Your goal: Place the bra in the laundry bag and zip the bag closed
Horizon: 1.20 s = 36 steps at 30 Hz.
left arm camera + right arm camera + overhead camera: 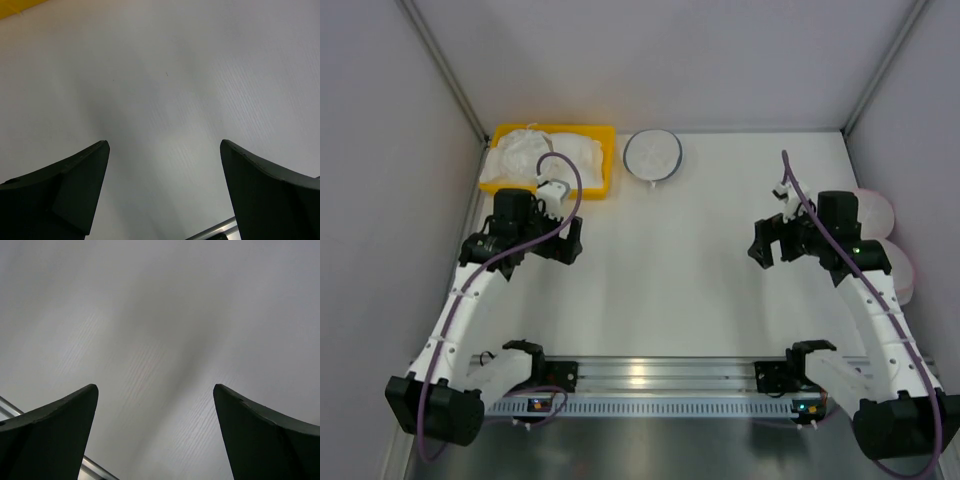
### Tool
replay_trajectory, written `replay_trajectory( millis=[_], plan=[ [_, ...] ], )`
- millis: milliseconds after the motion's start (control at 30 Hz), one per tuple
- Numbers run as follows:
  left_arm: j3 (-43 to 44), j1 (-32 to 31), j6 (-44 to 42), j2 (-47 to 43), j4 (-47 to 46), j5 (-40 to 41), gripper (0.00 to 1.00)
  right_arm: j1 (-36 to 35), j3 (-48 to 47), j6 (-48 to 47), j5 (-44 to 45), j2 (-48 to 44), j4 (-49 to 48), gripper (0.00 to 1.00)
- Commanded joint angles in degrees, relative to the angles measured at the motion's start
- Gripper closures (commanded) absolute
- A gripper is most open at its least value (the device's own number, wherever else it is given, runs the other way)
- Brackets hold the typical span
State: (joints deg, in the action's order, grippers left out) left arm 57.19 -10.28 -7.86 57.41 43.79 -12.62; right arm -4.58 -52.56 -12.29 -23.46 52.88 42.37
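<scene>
The bra is a heap of white fabric in the yellow tray at the back left. The laundry bag, round and white with a pink rim, lies at the right edge, partly hidden behind my right arm. My left gripper hovers just in front of the tray, open and empty. My right gripper hangs left of the laundry bag, also open and empty. The left wrist view shows my left gripper over bare table, and the right wrist view shows my right gripper the same way.
A round white bag with a dark rim lies right of the tray. A second pink-rimmed round bag sits nearer than the first. A metal rail runs along the near edge. Grey walls close in both sides and the back.
</scene>
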Motion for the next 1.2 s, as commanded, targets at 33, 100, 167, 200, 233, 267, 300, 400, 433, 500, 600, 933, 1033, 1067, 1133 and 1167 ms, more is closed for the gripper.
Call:
replay_trajectory(
  millis=[33, 100, 167, 200, 233, 267, 300, 400, 433, 500, 600, 933, 1033, 1067, 1133, 1167],
  plan=[
    [1.3, 0.1, -0.8, 1.0, -0.4, -1.8, 0.02, 0.6, -2.9, -2.5, 1.7, 0.7, 1.5, 0.01],
    [3.1, 0.1, -0.9, 2.6, 0.8, -3.3, 0.02, 0.7, -6.0, -3.7, 1.8, 3.0, 3.7, 0.00],
    [4.3, 0.1, -0.9, 3.6, 1.6, -5.1, 0.02, 1.0, -8.8, -5.5, 2.2, 5.1, 5.7, 0.00],
    [5.3, 0.1, -0.9, 4.3, 2.1, -6.0, 0.02, 1.1, -12.4, -6.2, 2.7, 7.6, 6.8, 0.01],
    [5.8, 0.1, -0.9, 4.6, 2.3, -7.8, 0.02, 1.3, -14.1, -7.8, 3.9, 9.0, 9.1, 0.01],
    [6.3, 0.1, -0.6, 4.9, 2.3, -8.5, 0.02, 2.4, -15.9, -8.5, 4.5, 10.3, 10.0, 0.01],
    [7.1, 0.1, -0.6, 5.3, 2.3, -9.3, 0.02, 3.3, -19.2, -9.5, 4.8, 13.1, 11.1, 0.01],
    [8.6, 0.1, 0.2, 6.5, 2.3, -11.7, 0.02, 9.4, -26.4, -12.8, 5.8, 19.8, 14.8, 0.01],
    [8.9, 0.1, 0.4, 6.8, 2.2, -12.1, 0.02, 11.0, -28.3, -13.7, 6.8, 21.5, 15.6, 0.01],
    [9.8, 0.1, 0.5, 7.7, 2.2, -12.8, 0.02, 15.5, -33.0, -14.2, 7.7, 27.0, 17.0, 0.01],
    [10.7, 0.1, 1.0, 8.9, 2.2, -13.4, 0.02, 21.2, -38.6, -14.6, 9.0, 34.6, 17.9, 0.01],
    [11.5, 0.1, 3.5, 9.3, 3.0, -13.9, 0.02, 26.9, -43.9, -13.6, 20.5, 51.0, 10.7, 0.01],
    [11.9, 0.2, 3.6, 9.2, 3.4, -13.9, 0.02, 27.0, -43.9, -13.7, 22.5, 54.9, 9.1, 0.00],
    [11.9, 0.1, 3.6, 9.2, 3.5, -13.7, 0.02, 27.1, -43.8, -13.9, 22.8, 55.7, 8.8, 0.01],
    [12.1, 0.1, 3.1, 9.1, 3.6, -13.3, 0.02, 27.3, -43.3, -14.0, 22.9, 57.9, 8.4, 0.01],
    [12.2, 0.1, 3.2, 9.2, 3.6, -13.1, 0.02, 27.3, -42.9, -14.1, 22.5, 58.6, 8.5, 0.01]
  ],
)
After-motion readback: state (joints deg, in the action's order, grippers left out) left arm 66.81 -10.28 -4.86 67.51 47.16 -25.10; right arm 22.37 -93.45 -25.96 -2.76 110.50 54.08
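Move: Off to the right hand's right, roughly 31 cm away and 13 cm farther out, lies the pink-trimmed bra, its middle about 17 cm below the hand. Its far cup is some 6 cm farther out than that middle, and its near cup about 7 cm closer to the robot and 2 cm more to the right. From the left hand the bra lies about 76 cm to the right, 12 cm ahead and 17 cm lower. Swinging some 25 cm to the right and 13 cm forward, the right hand goes to the bra, first arching up about 4 cm, then sinking to end roughly 9 cm lower than it began. The open fingers tip from a slant to nearly straight down and turn clockwise, coming over the bra's left side near the joint of the cups. The left hand, empty and open, drifts 4 cm right. ##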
